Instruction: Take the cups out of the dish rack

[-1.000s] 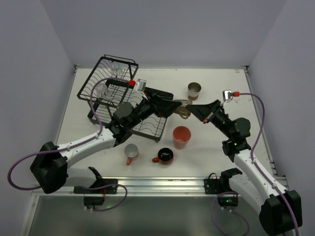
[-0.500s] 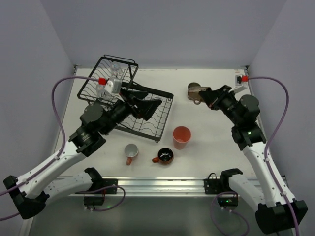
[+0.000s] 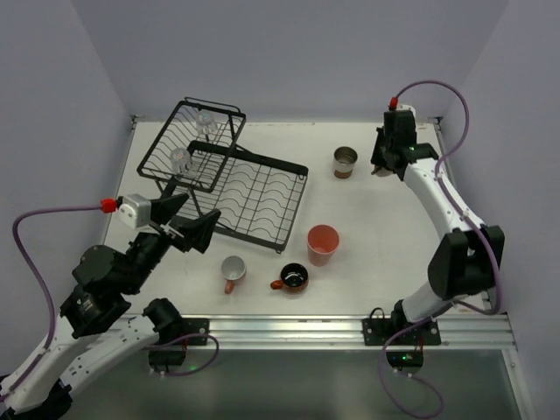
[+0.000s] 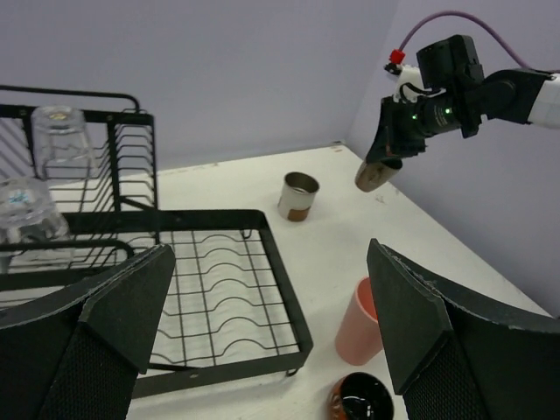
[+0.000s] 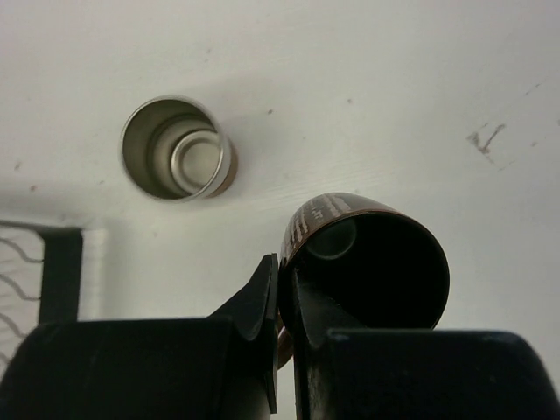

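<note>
My right gripper (image 3: 382, 164) is shut on the rim of the small brown cup (image 5: 367, 254) and holds it tilted above the table at the far right, just right of the cream-and-brown cup (image 3: 345, 162). The black dish rack (image 3: 249, 188) holds two clear glasses (image 3: 206, 122) (image 3: 179, 159) in its tilted basket. My left gripper (image 3: 201, 206) is open and empty, raised near the rack's front left edge. The salmon tumbler (image 3: 323, 245), the orange-red mug (image 3: 293, 277) and the pink mug (image 3: 233, 271) stand on the table in front of the rack.
The left wrist view shows the rack's flat grid (image 4: 219, 289), the tumbler (image 4: 360, 324) and the right arm holding the brown cup (image 4: 374, 173) near the far right wall. The rack's corner (image 5: 52, 271) shows in the right wrist view.
My right gripper has carried the small brown cup from the table's middle to the far right, past the cream-and-brown cup. My left arm has pulled back off the rack to the near left.
</note>
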`<state>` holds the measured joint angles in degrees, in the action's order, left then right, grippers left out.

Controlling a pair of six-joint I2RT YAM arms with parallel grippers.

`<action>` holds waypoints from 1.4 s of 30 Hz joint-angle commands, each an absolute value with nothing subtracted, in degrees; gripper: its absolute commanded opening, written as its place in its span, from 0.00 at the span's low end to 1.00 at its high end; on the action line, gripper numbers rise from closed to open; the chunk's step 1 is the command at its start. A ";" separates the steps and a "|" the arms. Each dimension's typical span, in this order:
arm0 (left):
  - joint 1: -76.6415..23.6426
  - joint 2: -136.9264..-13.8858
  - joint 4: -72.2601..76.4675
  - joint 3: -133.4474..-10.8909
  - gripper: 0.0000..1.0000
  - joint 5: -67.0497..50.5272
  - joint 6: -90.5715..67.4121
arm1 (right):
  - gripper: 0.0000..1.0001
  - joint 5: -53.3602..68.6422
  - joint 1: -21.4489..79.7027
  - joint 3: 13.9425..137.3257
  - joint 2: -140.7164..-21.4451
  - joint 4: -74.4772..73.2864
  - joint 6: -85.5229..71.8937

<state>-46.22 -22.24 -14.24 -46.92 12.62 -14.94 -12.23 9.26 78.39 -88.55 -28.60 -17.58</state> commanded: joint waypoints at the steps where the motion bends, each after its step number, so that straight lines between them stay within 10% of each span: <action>1: -46.32 -17.85 -17.66 -44.74 1.00 21.17 -10.37 | 0.00 -21.44 7.83 88.58 -95.08 -32.17 -11.43; 31: -44.30 -17.84 -17.93 -43.50 1.00 27.51 -14.06 | 0.00 -11.08 5.27 104.68 -122.17 -32.17 -6.86; 42: -44.38 -26.35 -20.12 -50.35 1.00 29.53 -15.47 | 0.54 -8.97 5.01 105.64 -118.05 -32.17 -6.77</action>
<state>-44.64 -23.22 -19.38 -46.26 27.70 -14.26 -10.55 5.17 103.28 -122.43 -32.60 -7.31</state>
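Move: The right hand already pinches the rim of the brown mug; its landing spot on the table lies about 10 cm ahead, 6 cm to the right and 19 cm below. The steel cup stands level with that spot, some 12 cm to its left; the pink cup is about 17 cm back and 13 cm left of the hand. From the left hand the spot is roughly 36 cm ahead, 48 cm right and 36 cm below. Right lowers the mug about 12 cm, 10 forward, beside the steel cup, then half-opens; left swings leftward. ##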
